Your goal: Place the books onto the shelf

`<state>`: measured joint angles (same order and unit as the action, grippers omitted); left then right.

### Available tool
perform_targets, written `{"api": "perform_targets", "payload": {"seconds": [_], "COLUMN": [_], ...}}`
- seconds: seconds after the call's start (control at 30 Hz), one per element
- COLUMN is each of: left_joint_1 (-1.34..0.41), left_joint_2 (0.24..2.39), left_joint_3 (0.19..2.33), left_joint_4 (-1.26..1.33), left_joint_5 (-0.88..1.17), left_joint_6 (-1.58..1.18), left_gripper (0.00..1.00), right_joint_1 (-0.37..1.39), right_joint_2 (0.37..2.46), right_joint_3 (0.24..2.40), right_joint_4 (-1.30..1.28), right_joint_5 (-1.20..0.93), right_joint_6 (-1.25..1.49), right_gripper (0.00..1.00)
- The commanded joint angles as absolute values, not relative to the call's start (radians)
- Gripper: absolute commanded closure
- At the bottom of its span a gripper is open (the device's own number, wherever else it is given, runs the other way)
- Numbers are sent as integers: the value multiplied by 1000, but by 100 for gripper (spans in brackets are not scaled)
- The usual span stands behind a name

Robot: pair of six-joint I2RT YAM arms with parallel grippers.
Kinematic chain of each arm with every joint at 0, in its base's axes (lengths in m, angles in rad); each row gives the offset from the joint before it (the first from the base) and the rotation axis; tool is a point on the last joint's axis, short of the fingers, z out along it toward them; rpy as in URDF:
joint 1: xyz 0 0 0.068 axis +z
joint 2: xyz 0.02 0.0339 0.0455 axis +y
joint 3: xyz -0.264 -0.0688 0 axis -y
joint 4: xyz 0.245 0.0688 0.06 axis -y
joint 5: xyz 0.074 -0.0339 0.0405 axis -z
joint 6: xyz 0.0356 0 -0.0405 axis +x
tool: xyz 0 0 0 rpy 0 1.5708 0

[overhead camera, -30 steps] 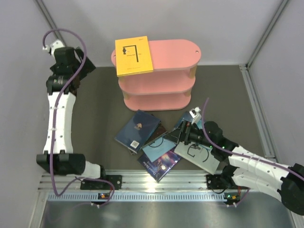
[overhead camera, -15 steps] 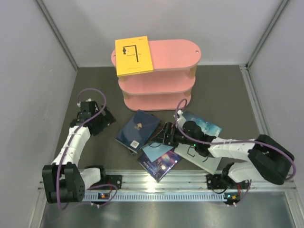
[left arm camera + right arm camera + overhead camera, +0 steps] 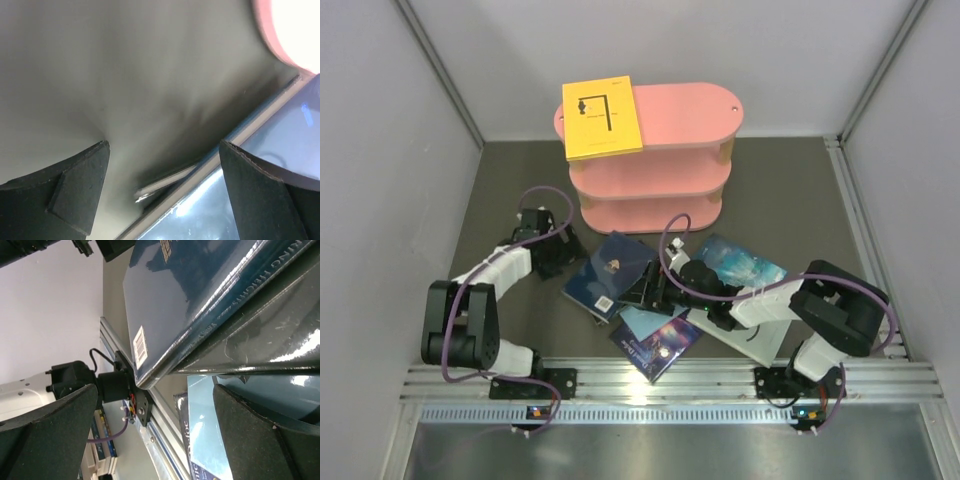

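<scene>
The pink shelf [image 3: 660,150] stands at the back with a yellow book [image 3: 602,117] lying on its top board. The other books lie in a loose pile in front of it: navy [image 3: 613,270], light blue [image 3: 645,320], purple galaxy [image 3: 660,345], teal icy [image 3: 745,262], pale grey-white [image 3: 760,338]. My left gripper [image 3: 565,262] is open, low on the mat at the navy book's left edge [image 3: 280,150]. My right gripper [image 3: 645,290] is open at the pile's middle, facing the navy book's corner [image 3: 190,290], a black book [image 3: 270,340] and the light blue book [image 3: 210,430].
A dark mat [image 3: 790,190] covers the table, with grey walls on three sides. An aluminium rail [image 3: 650,385] runs along the near edge by the arm bases. The shelf's bottom board [image 3: 290,25] shows at the top right of the left wrist view.
My left arm has swung down from the back left corner to the navy book's left edge. My right gripper has slid leftward across the pile. Both stay open.
</scene>
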<state>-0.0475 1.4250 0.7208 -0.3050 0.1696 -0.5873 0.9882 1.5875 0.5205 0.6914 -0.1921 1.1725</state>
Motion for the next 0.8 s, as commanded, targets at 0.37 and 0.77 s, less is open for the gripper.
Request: {"api": "perform_targets", "payload": {"seconds": [0.37,0.77], "left_joint_1": [-489,-741], "left_joint_2": [1266,1086], "left_joint_3": [741,727], "left_joint_4": [-421,-554], "left_joint_5": [-24,-127], "left_joint_6": [-785,-991], "left_gripper": [4,4], "right_joint_1": [1014,1014], "right_joint_2": [1614,1447], "right_joint_3": [534,426], "right_joint_4": [779,683], "right_joint_5": [-152,-3], "right_joint_6": [1215,1238], "right_gripper": [3,44]}}
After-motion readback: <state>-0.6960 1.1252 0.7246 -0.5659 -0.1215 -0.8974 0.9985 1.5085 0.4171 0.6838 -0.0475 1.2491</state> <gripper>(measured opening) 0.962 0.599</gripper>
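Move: The dark blue book's middle lies about 9 cm to the left hand's right and 5 cm back, barely below it; the shelf's lowest board is some 18 cm right and 13 cm ahead of that hand. From the right hand the dark blue book is about 7 cm left, 1 cm ahead and 5 cm down, the light blue book 8 cm back and 3 cm right, and the purple book 15 cm back and 5 cm right, both about 7 cm down. Rightward and low, the open left hand goes about 7 cm into the dark blue book's left edge, pushing it towards the right gripper, then swings back and farther right over its cover, rising some 5 cm. The right hand waits with its fingers about the spine side, then partly closes them around the spine while easing about 3 cm right. ##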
